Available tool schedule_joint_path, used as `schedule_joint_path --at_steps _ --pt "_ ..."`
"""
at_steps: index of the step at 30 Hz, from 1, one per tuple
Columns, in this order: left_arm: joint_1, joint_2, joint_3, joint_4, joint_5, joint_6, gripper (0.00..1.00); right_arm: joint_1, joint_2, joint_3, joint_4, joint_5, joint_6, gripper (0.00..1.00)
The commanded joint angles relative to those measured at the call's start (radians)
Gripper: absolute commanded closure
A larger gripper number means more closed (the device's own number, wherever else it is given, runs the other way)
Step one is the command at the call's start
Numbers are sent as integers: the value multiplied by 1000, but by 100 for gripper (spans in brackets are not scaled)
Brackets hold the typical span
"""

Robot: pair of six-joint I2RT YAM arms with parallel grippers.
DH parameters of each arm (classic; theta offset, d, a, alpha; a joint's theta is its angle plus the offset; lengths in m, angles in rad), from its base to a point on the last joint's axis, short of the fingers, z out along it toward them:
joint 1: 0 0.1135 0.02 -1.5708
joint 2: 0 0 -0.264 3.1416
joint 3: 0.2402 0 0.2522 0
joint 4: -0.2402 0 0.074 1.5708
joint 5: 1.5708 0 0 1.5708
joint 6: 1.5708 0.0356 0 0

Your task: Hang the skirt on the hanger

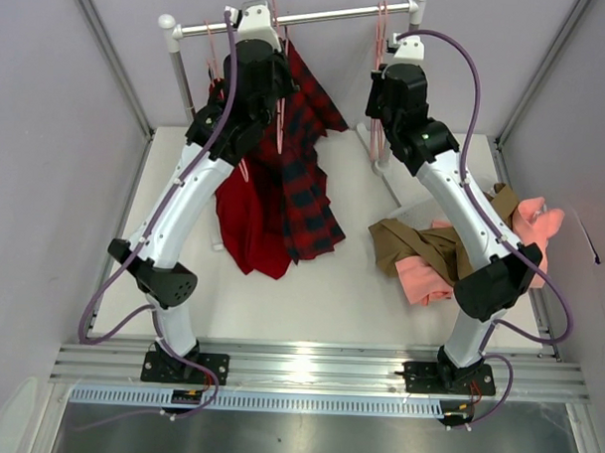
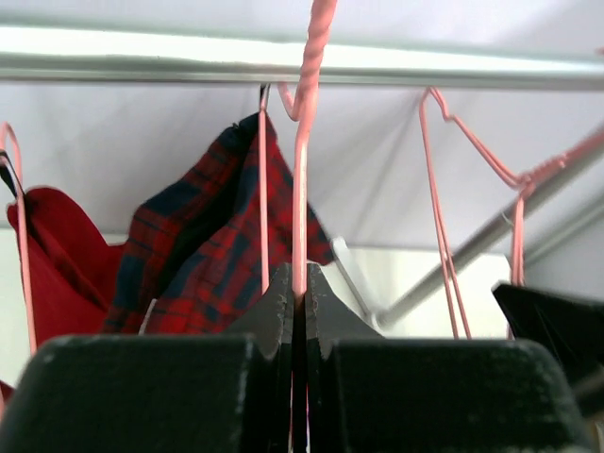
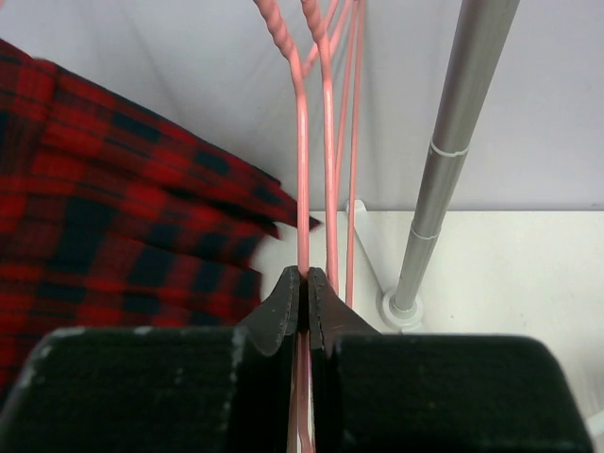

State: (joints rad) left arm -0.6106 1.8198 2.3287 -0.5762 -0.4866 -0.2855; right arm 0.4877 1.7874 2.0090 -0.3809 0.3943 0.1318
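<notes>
The red and navy plaid skirt (image 1: pixel 307 157) hangs below the rail (image 1: pixel 320 16), its hem trailing on the table. In the left wrist view the skirt (image 2: pixel 193 255) rises to a thin wire just left of the hanger (image 2: pixel 300 179), whose twisted hook goes over the rail (image 2: pixel 142 55). My left gripper (image 2: pixel 299 283) is shut on that hanger's wire; from above, the left gripper (image 1: pixel 258 24) sits at the rail. My right gripper (image 3: pixel 304 278) is shut on another pink hanger (image 3: pixel 302 170) at the rail's right end, seen from above as the right gripper (image 1: pixel 403 49).
A plain red garment (image 1: pixel 245 229) hangs and pools left of the skirt. Tan and pink clothes (image 1: pixel 451 254) lie heaped at the table's right. More pink hangers (image 2: pixel 439 217) hang on the rail. The rack's upright post (image 3: pixel 453 160) stands close right of my right gripper.
</notes>
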Motion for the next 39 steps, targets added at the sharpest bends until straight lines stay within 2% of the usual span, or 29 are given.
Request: schedule_joint_path --at_steps 1,5,10,18,25,26,27,30,34,36,37,38,39 --pt "6 19 67 214 -82 58 100 -1 -46 -12 -18 -8 11 100" --pt "8 71 74 246 -133 49 100 3 -57 -27 -18 -12 11 100" --pt "28 118 58 205 -188 37 100 15 -86 -69 -9 -17 15 100" --pt "83 89 -45 185 -193 2 100 40 -97 -72 -19 -37 9 100" --pt "107 7 -201 197 -221 -56 100 63 -97 -73 -15 -63 -18 99" --pt "110 -11 -263 208 -216 -58 100 66 -97 -72 -18 -69 -21 95" --pt "114 -26 -285 229 -205 -58 100 68 -97 -70 -21 -72 -21 78" --pt "115 -82 -367 262 -169 -49 99 69 -102 -55 -44 -107 -14 54" --pt "114 -119 -381 269 -129 -15 96 71 -126 -14 -68 -152 0 42" --pt "114 -128 -358 248 -110 2 91 71 -134 10 -95 -179 0 34" --pt "114 -131 -350 240 -83 5 86 71 -137 37 -107 -189 -3 31" --pt "114 -145 -342 233 -72 8 75 71 -144 54 -128 -195 -3 29" --pt "114 -155 -338 230 -60 14 68 69 -148 66 -141 -201 -8 25"
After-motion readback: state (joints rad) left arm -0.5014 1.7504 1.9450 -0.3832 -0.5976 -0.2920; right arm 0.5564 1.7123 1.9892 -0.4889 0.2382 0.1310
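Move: My left hand already grips the hanger with the plaid skirt hanging from it. The bare stretch of rail it must hook onto is about 10 cm ahead, 5 cm left and 8 cm above; the red skirt's hanger is some 13 cm left and 8 cm ahead, the empty hangers about 18 cm right and 7 cm ahead. My right hand still pinches those empty hangers, their middle about 4 cm ahead, the rail 6 cm ahead and 15 cm above. With my left hand I push the hanger forward so its hook clears the rail, then lower it about 10 cm, swinging left some 6 cm and easing back a little as it settles, and start to part my fingers. My right hand draws back about 5 cm and left about 4, turning a little counter-clockwise, and opens wide to let go of the empty hangers. ##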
